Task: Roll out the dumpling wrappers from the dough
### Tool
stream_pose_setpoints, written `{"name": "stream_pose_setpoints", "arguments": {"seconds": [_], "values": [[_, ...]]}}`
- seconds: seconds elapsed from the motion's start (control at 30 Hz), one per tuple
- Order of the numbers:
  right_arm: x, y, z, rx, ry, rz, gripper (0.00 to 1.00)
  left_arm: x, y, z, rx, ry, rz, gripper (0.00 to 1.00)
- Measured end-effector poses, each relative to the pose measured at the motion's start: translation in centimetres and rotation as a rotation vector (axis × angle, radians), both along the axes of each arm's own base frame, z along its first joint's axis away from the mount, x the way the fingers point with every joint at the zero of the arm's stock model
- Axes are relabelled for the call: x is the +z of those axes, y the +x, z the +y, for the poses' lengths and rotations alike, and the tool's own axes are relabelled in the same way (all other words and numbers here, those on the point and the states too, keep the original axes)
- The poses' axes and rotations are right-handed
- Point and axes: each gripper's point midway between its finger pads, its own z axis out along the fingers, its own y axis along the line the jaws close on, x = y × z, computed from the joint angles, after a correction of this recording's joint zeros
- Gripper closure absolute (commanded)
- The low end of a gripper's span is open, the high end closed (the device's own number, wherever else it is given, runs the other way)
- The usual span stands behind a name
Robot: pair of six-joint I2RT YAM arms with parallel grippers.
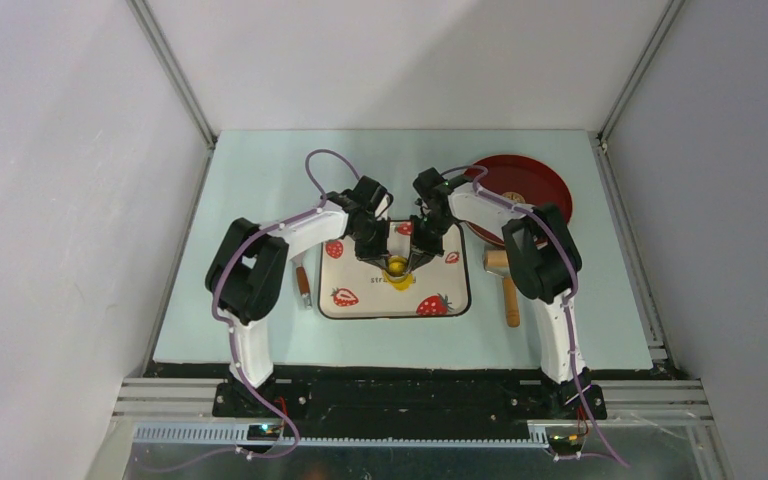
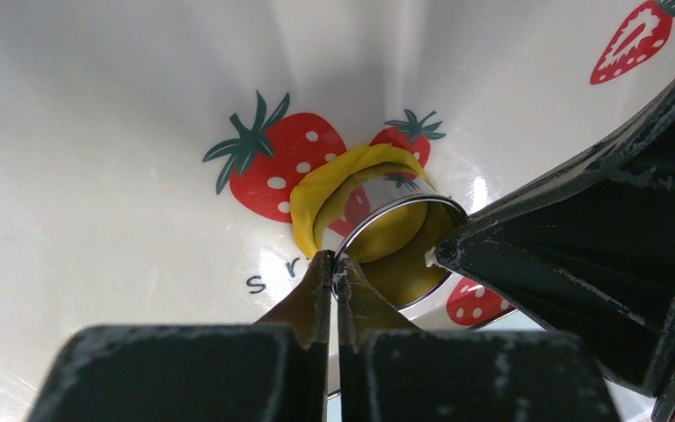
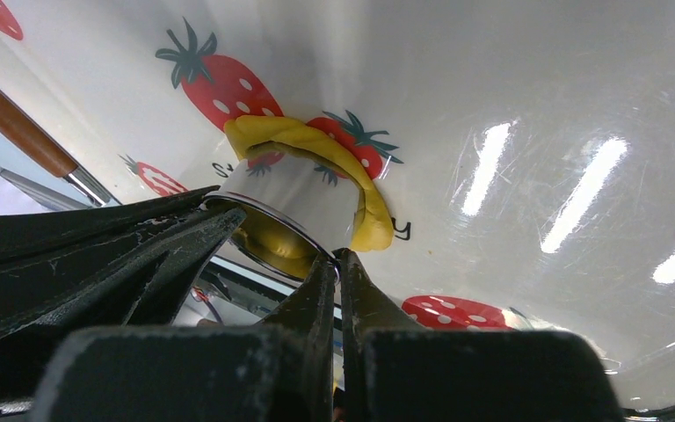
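Observation:
A small metal ring cutter point(image 1: 397, 267) stands on the strawberry-print tray point(image 1: 360, 300). My left gripper point(image 1: 388, 262) and right gripper point(image 1: 410, 262) are each shut on its thin rim from opposite sides. In the left wrist view my gripper point(image 2: 335, 264) pinches the cutter's rim point(image 2: 404, 204). A curled strip of bright yellow dough point(image 2: 316, 198) wraps the cutter's far side, and yellow dough point(image 2: 391, 237) fills its inside. In the right wrist view my gripper point(image 3: 337, 258) pinches the cutter point(image 3: 299, 193), with the dough strip point(image 3: 316, 145) behind it.
A red plate point(image 1: 545, 180) sits at the back right with a small tan spot point(image 1: 513, 197) on it. A wooden mallet point(image 1: 508, 290) lies right of the tray. A wooden-handled tool point(image 1: 303, 285) lies left of the tray.

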Motion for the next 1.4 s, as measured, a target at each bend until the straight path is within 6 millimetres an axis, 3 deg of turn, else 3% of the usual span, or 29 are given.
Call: {"name": "stream_pose_setpoints", "arguments": {"seconds": [0.27,0.4,0.47,0.77,1.0,1.17,1.4], "values": [[0.1,0.0,0.0,0.004,-0.005,-0.008,1.0,0.2,0.0,0.0,0.0,-0.003,-0.016,0.99],[0.2,0.0,0.1,0.007,-0.007,-0.012,1.0,0.4,0.1,0.2,0.003,-0.005,-0.02,0.8],[0.3,-0.1,0.2,0.013,-0.013,-0.017,1.0,0.6,-0.1,0.6,0.009,-0.009,-0.006,0.76],[0.2,-0.4,0.6,0.026,-0.03,-0.022,1.0,3.7,0.7,1.3,0.039,-0.063,-0.044,0.7],[0.2,-0.5,0.8,0.035,-0.018,-0.021,0.74,5.7,1.2,1.5,0.047,-0.097,-0.085,0.7],[-0.7,-1.3,1.2,0.057,-0.023,-0.007,0.57,5.8,1.1,2.3,0.062,-0.095,-0.087,0.7],[-0.4,-1.4,1.5,0.061,-0.005,-0.006,0.47,4.6,0.2,2.9,0.063,-0.075,-0.056,0.72]]}}
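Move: The round cutter stands in the dough with both hands' closed fingertips on its rim: its middle is about 2 cm right of the left hand, 2 cm left of the right hand, level with both and 2 cm down. The dough under it centres 1 cm nearer the robot than the cutter's middle and 2 cm lower. The spatula lies about 17 cm left of the left hand, straight across; the wooden-handled roller about 19 cm right and 3 cm back of the right hand. Left hand lifts 6 cm off the cutter's rim, opening and veering left; right opens, shifting 2 cm back-left. ##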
